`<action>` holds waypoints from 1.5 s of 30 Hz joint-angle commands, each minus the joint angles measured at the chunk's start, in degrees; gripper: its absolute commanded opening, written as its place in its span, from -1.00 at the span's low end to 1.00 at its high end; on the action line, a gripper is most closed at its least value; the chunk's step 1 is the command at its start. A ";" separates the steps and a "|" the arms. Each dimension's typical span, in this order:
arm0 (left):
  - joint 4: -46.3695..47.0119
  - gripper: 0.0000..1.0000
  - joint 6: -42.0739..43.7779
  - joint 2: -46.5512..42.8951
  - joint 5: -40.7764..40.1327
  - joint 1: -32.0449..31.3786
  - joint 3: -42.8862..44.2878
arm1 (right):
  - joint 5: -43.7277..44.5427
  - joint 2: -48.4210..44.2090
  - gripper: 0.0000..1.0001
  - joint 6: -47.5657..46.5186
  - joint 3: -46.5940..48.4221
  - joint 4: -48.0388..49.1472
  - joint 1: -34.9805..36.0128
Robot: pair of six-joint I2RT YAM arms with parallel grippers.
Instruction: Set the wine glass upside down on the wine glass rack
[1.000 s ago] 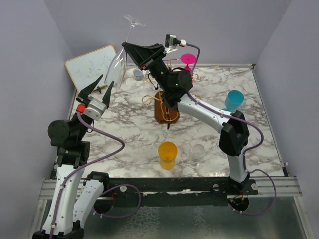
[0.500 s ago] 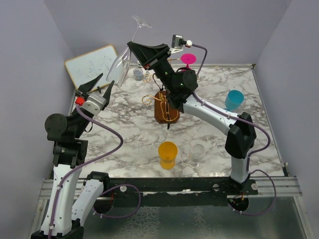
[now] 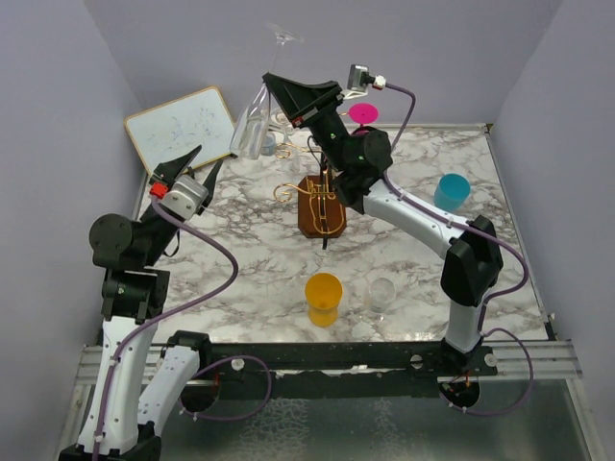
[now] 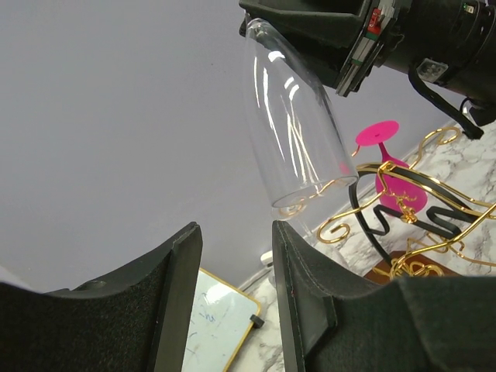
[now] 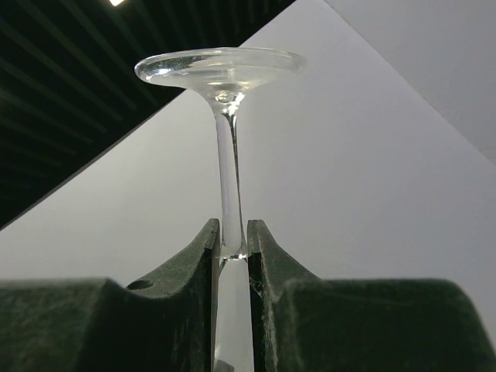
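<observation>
The clear wine glass hangs upside down high above the table's back, foot on top. My right gripper is shut on its stem, just above the bowl. The bowl tilts, with its rim just left of the wine glass rack's gold scroll arms. The rack stands on a dark wooden block mid-table. My left gripper is open and empty, left of and below the glass; its fingers point up at the bowl.
A pink glass hangs upside down on the rack's far side. A whiteboard leans at the back left. An orange cup and a clear cup stand near the front. A teal cup stands at the right.
My right arm has carried the wine glass to the right, bringing it closer to the rack's arms. The left gripper has barely shifted.
</observation>
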 commanded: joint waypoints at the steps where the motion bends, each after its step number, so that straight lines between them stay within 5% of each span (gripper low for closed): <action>1: -0.75 -0.11 0.30 0.74 -0.66 -0.07 2.09 | 1.33 -2.75 -0.98 -0.27 -1.03 1.06 -0.27; 7: -3.24 -0.11 -2.71 3.90 -4.23 -0.07 5.82 | 1.47 -3.82 -0.98 -0.31 -2.81 1.06 -0.83; 12: -13.38 -0.04 -10.80 15.39 -8.59 -0.07 22.46 | 0.74 -4.84 -0.98 -1.07 -4.44 0.69 -0.91; 19: -35.05 0.02 -18.61 39.23 6.58 0.12 59.61 | -0.35 -7.97 -0.98 -4.10 -7.96 -0.52 -0.94; 22: -38.26 0.02 -24.03 46.15 14.26 0.15 67.23 | -0.95 -9.34 -0.98 -5.79 -9.13 -1.12 -0.95; 32: -31.11 -0.02 -32.64 48.56 23.63 0.12 64.26 | -2.89 -11.60 -0.98 -8.84 -11.09 -3.14 -0.94; 45: -31.64 -0.02 -33.30 48.98 23.78 0.12 67.31 | -5.14 -13.15 -0.98 -11.53 -13.71 -6.72 -0.94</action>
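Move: The clear wine glass, held upside down by the right hand at its stem, has its middle about 10 cm ahead of the left hand, 11 cm to its right and 8 cm higher. From the right hand the rack's centre is some 10 cm right, 1 cm ahead and 38 cm below. From that same hand, the pink glass hanging there is roughly 18 cm right and 3 cm ahead, about 34 cm lower. Still pinching the clear glass by the stem, the right hand eases back and right a couple of centimetres, then sinks, ending about 4 cm lower. The open left hand heads forward, up and then right towards that stem, roughly 15 cm in all, overshooting high and settling back slightly; its wrist swings clockwise, bringing the fingers round to point mostly right at the stem and nearly level. Its touch on the glass can't be seen. ##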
